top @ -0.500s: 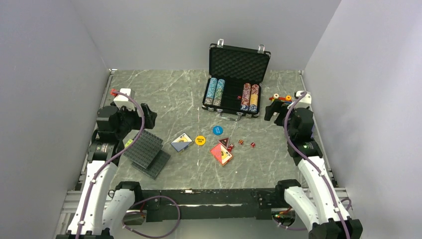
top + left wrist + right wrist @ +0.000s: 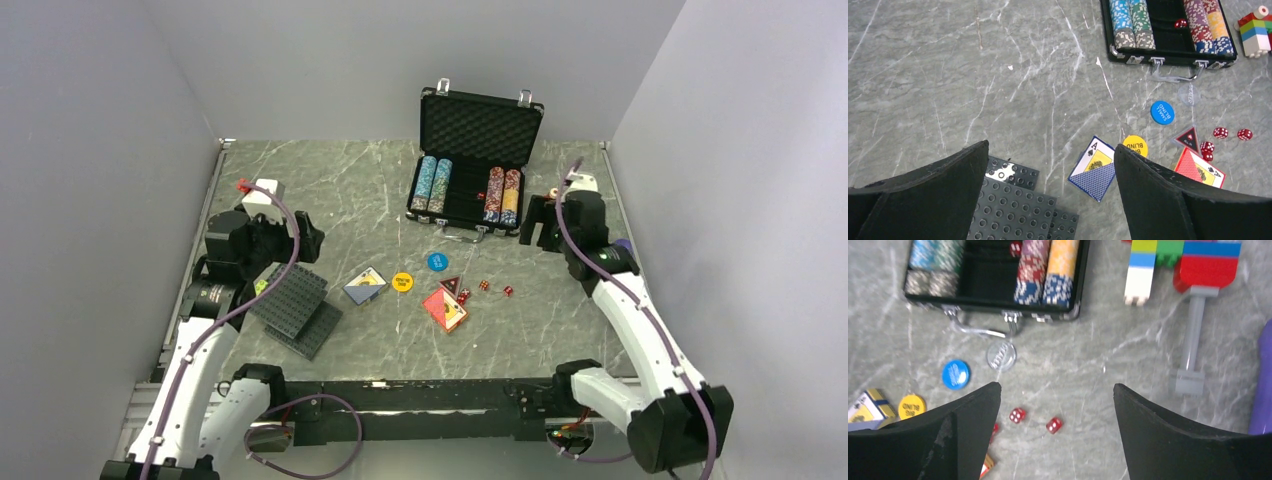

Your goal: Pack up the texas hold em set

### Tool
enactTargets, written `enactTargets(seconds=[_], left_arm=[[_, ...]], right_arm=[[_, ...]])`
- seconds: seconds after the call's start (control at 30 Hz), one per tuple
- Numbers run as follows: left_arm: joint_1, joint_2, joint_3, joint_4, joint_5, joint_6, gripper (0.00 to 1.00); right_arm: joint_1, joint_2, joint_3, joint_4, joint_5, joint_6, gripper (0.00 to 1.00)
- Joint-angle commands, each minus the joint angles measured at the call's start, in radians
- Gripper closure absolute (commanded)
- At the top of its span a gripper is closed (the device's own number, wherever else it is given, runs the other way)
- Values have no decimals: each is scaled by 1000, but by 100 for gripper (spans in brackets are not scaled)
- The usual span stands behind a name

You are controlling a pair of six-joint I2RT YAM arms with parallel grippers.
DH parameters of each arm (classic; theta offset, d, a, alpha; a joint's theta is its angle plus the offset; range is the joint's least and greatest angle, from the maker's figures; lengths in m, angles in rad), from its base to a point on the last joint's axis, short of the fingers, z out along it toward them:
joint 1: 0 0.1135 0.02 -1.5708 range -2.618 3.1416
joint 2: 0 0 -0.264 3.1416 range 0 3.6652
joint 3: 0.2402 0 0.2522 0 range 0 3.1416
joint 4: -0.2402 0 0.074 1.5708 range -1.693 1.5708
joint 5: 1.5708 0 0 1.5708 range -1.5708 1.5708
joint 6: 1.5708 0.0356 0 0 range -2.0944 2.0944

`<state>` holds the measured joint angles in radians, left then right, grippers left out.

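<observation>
The texas hold em set's black case (image 2: 480, 125) stands open at the back, with chip rows (image 2: 433, 183) inside and one red die (image 2: 1180, 23). On the table in front lie a blue card deck (image 2: 1095, 170), a red deck (image 2: 1200, 170), a yellow button (image 2: 1135, 145), a blue button (image 2: 1162, 112), a red-triangle button (image 2: 1188, 137), a clear button (image 2: 1001, 355) and loose red dice (image 2: 1017, 415). My left gripper (image 2: 1051, 147) hangs open above the table, left of the blue deck. My right gripper (image 2: 1056, 387) is open beside the case's right front corner, holding nothing.
Dark grey studded plates (image 2: 1013, 205) lie under my left gripper. A colourful toy-block figure (image 2: 1183, 260) sits right of the case, next to a grey piece (image 2: 1192, 340). A purple object (image 2: 1263, 385) is at the far right. Grey walls enclose the table.
My right arm has shifted slightly beside the case's right front corner. My left gripper has shifted slightly forward and to the right. Both stay open.
</observation>
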<state>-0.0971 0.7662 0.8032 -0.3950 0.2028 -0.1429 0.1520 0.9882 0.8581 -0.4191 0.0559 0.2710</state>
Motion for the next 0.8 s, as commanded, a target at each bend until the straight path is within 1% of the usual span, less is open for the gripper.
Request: enactTargets(seconds=[0.0, 0.1, 0.27, 0.47, 0.57, 0.67, 0.77], left_arm=[[-25, 0, 30, -8, -47, 19, 1], [-27, 14, 37, -16, -49, 17, 1], [-29, 25, 36, -20, -56, 13, 1], [-29, 17, 34, -22, -75, 13, 1], [-29, 10, 30, -19, -78, 12, 1], [-30, 9, 28, -20, -80, 14, 1], [-32, 7, 28, -22, -84, 14, 1]], right_arm=[[104, 102, 68, -200, 166, 79, 16], [153, 180, 57, -236, 172, 145, 22], [204, 253, 0, -201, 143, 258, 31], [237, 314, -25, -170, 192, 363, 35], [241, 331, -31, -161, 205, 382, 37], [263, 350, -13, -201, 260, 403, 40], [270, 351, -39, -188, 256, 427, 42]])
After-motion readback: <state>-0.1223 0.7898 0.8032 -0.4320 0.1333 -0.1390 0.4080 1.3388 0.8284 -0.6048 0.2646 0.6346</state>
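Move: The nearest red die lies roughly 5 cm back and 5 cm to the left of the right hand, about 18 cm below it. At table height too, a second die stands some 5 cm farther left of that die and 1 cm farther out, and the clear dealer button about 14 cm left and 6 cm ahead of the hand. From the left hand, the nearest die is around 42 cm to the right, 2 cm back and 22 cm down. Down towards the rightmost red die goes the right hand, sinking about 13 cm while drawing back and left some 4 cm each, quickly at first and then easing off. The wrist tips the fingers roughly 30 degrees further down and turns slightly clockwise, as the gap narrows from nearly wide open to a little over half, with nothing yet between the pads. ##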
